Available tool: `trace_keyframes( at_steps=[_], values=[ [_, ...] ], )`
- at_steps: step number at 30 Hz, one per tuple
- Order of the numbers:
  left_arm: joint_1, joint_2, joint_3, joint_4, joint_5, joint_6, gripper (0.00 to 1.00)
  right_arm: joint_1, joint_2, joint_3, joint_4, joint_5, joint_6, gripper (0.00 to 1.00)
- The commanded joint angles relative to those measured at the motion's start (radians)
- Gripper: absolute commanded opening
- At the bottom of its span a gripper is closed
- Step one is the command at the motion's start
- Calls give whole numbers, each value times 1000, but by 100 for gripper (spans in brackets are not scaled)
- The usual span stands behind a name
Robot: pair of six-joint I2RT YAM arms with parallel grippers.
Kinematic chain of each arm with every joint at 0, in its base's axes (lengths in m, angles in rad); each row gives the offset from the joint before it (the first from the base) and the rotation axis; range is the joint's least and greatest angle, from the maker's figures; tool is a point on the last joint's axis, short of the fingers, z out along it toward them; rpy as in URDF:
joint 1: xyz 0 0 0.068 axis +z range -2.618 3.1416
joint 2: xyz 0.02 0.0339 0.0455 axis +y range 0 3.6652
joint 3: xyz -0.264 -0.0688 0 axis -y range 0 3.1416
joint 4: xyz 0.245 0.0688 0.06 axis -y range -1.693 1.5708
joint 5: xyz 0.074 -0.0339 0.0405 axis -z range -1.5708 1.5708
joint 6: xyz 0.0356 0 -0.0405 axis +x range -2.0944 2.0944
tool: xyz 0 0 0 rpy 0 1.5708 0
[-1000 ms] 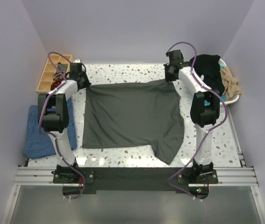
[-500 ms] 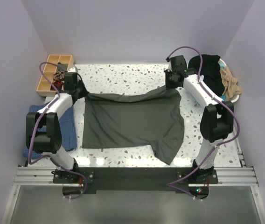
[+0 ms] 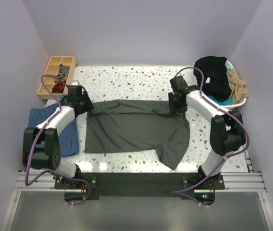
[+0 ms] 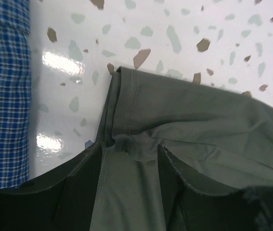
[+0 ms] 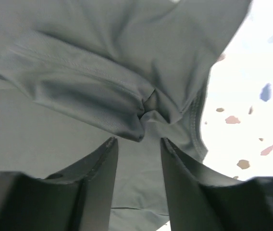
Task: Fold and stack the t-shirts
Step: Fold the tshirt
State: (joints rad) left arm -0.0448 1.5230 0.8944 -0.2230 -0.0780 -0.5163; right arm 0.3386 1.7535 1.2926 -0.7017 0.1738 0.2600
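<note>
The charcoal-grey t-shirt (image 3: 131, 132) lies flat mid-table, its far edge folded toward me as a band (image 3: 127, 107). One sleeve (image 3: 172, 154) sticks out at the near right. My left gripper (image 3: 85, 106) is at the band's left end and my right gripper (image 3: 176, 109) at its right end. In the left wrist view the left gripper (image 4: 129, 156) stands open over the hem (image 4: 127, 96), with a pinched crease just past the tips. The right gripper (image 5: 139, 144) is also open, over bunched cloth (image 5: 127, 96). More t-shirts, black (image 3: 213, 72), tan (image 3: 237, 87) and teal (image 3: 225, 101), are heaped at the far right.
A white basket (image 3: 242, 102) holds the heap at the far right. A wooden compartment tray (image 3: 55, 74) stands at the far left. A blue checked cloth (image 3: 50, 130) (image 4: 4, 91) lies along the left edge beside the left arm. Speckled tabletop (image 3: 127, 77) shows beyond the shirt.
Both grippers carried the shirt's far edge toward the near side, laid it down on the shirt as a folded band, and opened, letting the cloth go.
</note>
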Motion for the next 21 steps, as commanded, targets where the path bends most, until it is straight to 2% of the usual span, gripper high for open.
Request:
trace_keyframes(
  at_steps=[1, 11, 21],
  values=[
    [-4, -107, 46, 25, -86, -13, 56, -1, -81, 86, 64, 46, 16, 47],
    [-49, 12, 130, 80, 61, 10, 56, -7, 139, 253, 47, -28, 25, 44],
    [-138, 115, 130, 105, 122, 6, 55, -10, 192, 194, 44, -118, 44, 43]
  ],
)
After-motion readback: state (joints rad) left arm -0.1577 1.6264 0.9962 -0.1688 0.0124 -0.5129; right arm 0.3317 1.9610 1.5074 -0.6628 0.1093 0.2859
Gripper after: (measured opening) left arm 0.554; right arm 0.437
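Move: The grey-green t-shirt's far fold edge, with the flap just turned back from it, lies about 8 cm ahead of the left hand at a stretch some 6 cm to its right, and about 10 cm ahead and 3 cm left of the right hand, roughly 3 cm below both. The blue cloth is some 17 cm left of the left hand and 9 cm back. The black shirt in the basket lies about 20 cm ahead and 22 cm right of the right hand. The t-shirt's flap is left behind as both open hands hop up about 6 cm and go over it towards the far fold edge. The left then swings some 6 cm right along the flap while sinking, turning about 10 degrees clockwise; the right reaches 7 cm forward and slightly left, then sinks below its starting height, easing back a centimetre. Fingers stay open. ##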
